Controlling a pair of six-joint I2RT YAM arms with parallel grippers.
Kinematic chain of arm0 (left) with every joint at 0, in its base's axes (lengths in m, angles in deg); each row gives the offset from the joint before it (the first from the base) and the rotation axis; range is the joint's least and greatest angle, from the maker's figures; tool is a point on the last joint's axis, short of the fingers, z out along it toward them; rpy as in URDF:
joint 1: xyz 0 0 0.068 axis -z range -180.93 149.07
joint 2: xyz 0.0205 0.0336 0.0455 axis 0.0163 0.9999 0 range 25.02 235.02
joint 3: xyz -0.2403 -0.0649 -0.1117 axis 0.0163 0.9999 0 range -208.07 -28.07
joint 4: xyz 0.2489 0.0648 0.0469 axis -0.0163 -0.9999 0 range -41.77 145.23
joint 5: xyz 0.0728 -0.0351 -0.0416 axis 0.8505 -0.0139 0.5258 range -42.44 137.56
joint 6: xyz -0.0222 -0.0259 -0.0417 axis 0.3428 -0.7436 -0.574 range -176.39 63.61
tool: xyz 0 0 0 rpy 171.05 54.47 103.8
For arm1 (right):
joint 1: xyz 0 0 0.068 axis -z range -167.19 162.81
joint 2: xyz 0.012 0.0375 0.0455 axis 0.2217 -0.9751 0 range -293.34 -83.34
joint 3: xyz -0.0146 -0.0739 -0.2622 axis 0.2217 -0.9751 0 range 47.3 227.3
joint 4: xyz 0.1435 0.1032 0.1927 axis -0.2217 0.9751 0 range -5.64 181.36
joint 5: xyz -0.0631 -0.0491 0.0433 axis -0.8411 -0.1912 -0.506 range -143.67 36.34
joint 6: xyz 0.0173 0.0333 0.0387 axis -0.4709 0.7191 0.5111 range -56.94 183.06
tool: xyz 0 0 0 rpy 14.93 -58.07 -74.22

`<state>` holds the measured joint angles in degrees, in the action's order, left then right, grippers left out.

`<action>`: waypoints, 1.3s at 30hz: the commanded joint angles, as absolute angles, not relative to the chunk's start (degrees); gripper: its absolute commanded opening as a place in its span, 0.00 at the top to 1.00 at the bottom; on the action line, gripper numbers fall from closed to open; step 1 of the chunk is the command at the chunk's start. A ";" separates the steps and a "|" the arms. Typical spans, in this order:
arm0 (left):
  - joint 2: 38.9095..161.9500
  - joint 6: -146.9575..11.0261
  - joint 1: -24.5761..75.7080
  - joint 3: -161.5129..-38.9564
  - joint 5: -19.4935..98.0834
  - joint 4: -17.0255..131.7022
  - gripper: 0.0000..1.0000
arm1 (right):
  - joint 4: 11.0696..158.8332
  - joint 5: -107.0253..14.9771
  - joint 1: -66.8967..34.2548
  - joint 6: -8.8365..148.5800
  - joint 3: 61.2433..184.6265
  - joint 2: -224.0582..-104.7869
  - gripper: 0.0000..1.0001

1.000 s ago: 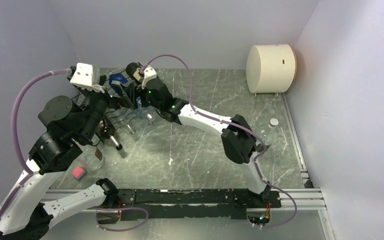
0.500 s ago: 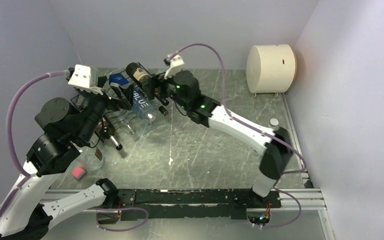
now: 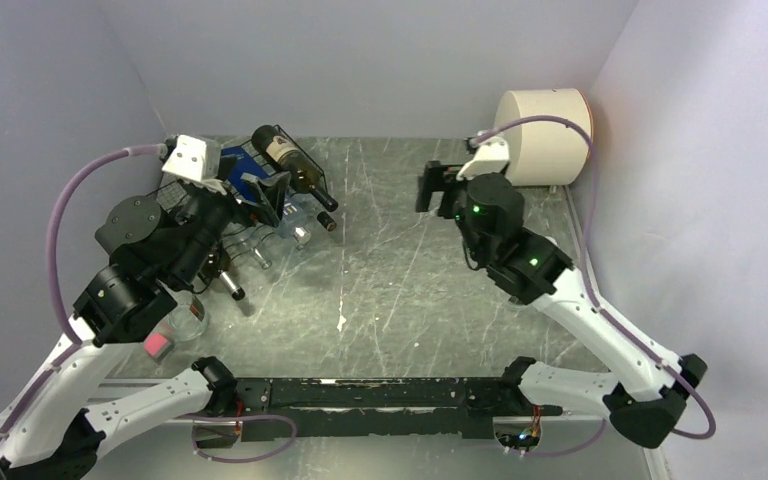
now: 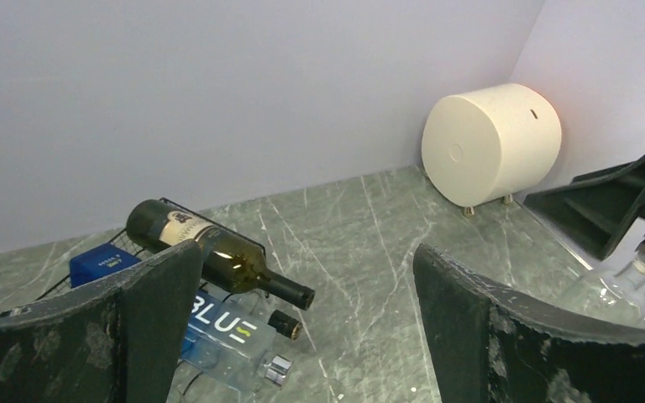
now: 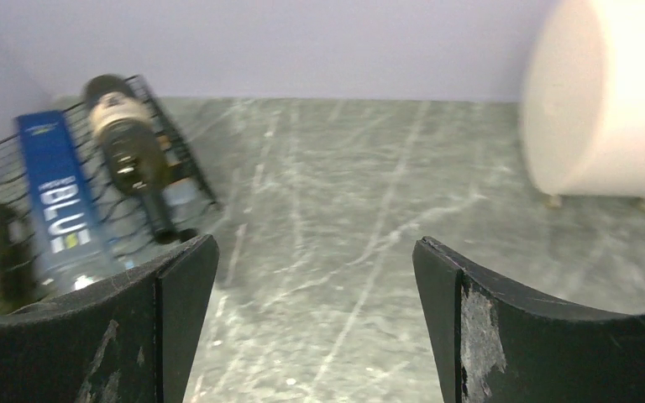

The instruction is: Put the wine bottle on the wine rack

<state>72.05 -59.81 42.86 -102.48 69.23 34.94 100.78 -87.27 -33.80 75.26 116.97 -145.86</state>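
Note:
The dark green wine bottle [image 3: 295,167] lies on the top tier of the black wire wine rack [image 3: 250,240] at the back left, its neck pointing right and toward the front. It also shows in the left wrist view [image 4: 210,256] and the right wrist view [image 5: 128,143]. My left gripper [image 3: 265,195] hovers open just in front of the rack, its fingers [image 4: 147,311] empty. Far from the rack, at the right, my right gripper [image 3: 438,187] stands open and holds nothing [image 5: 315,243].
A blue-labelled clear bottle [image 4: 218,332] lies in the rack beside the wine bottle, with other dark bottles [image 3: 225,282] lower down. A white cylinder [image 3: 542,135] stands at the back right. A clear bottle [image 4: 630,277] stands by the right arm. A glass [image 3: 188,316] and a pink cube [image 3: 157,345] sit front left.
My right gripper has pulled away from the rack to the right, leaving the wine bottle lying on the top tier. The left arm has shifted slightly right.

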 commanded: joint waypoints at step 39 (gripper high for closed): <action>79.08 -67.55 42.70 -91.88 46.82 49.08 0.00 | 130.18 -93.28 2.27 94.45 105.24 -137.81 0.41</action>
<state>79.35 -67.19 42.81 -91.31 48.20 48.05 132.41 -95.07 1.28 92.82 106.00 -138.30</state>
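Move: The capped clear bottle, upright on the table, is about 25 cm to the right of the right hand, some 4 cm back and 22 cm below; the cream drum lies 23 cm ahead, 25 cm right and 24 cm down. From the left hand that clear bottle is roughly 56 cm right, 3 cm ahead and 32 cm lower. The blue bottle on the rack lies about 20 cm ahead of the left hand, 5 cm left; the dark wine bottle 26 cm ahead, 2 cm left; both some 32 cm below. Sweeping right by about 24 cm, the empty right hand then sinks some 14 cm and draws slightly back onto the clear bottle, swinging clockwise nearly 50 degrees and tipping downward; late on, its fingers begin closing around the cap. The left hand, still open and empty, shifts about 10 cm right and 7 cm down, turning clockwise. ##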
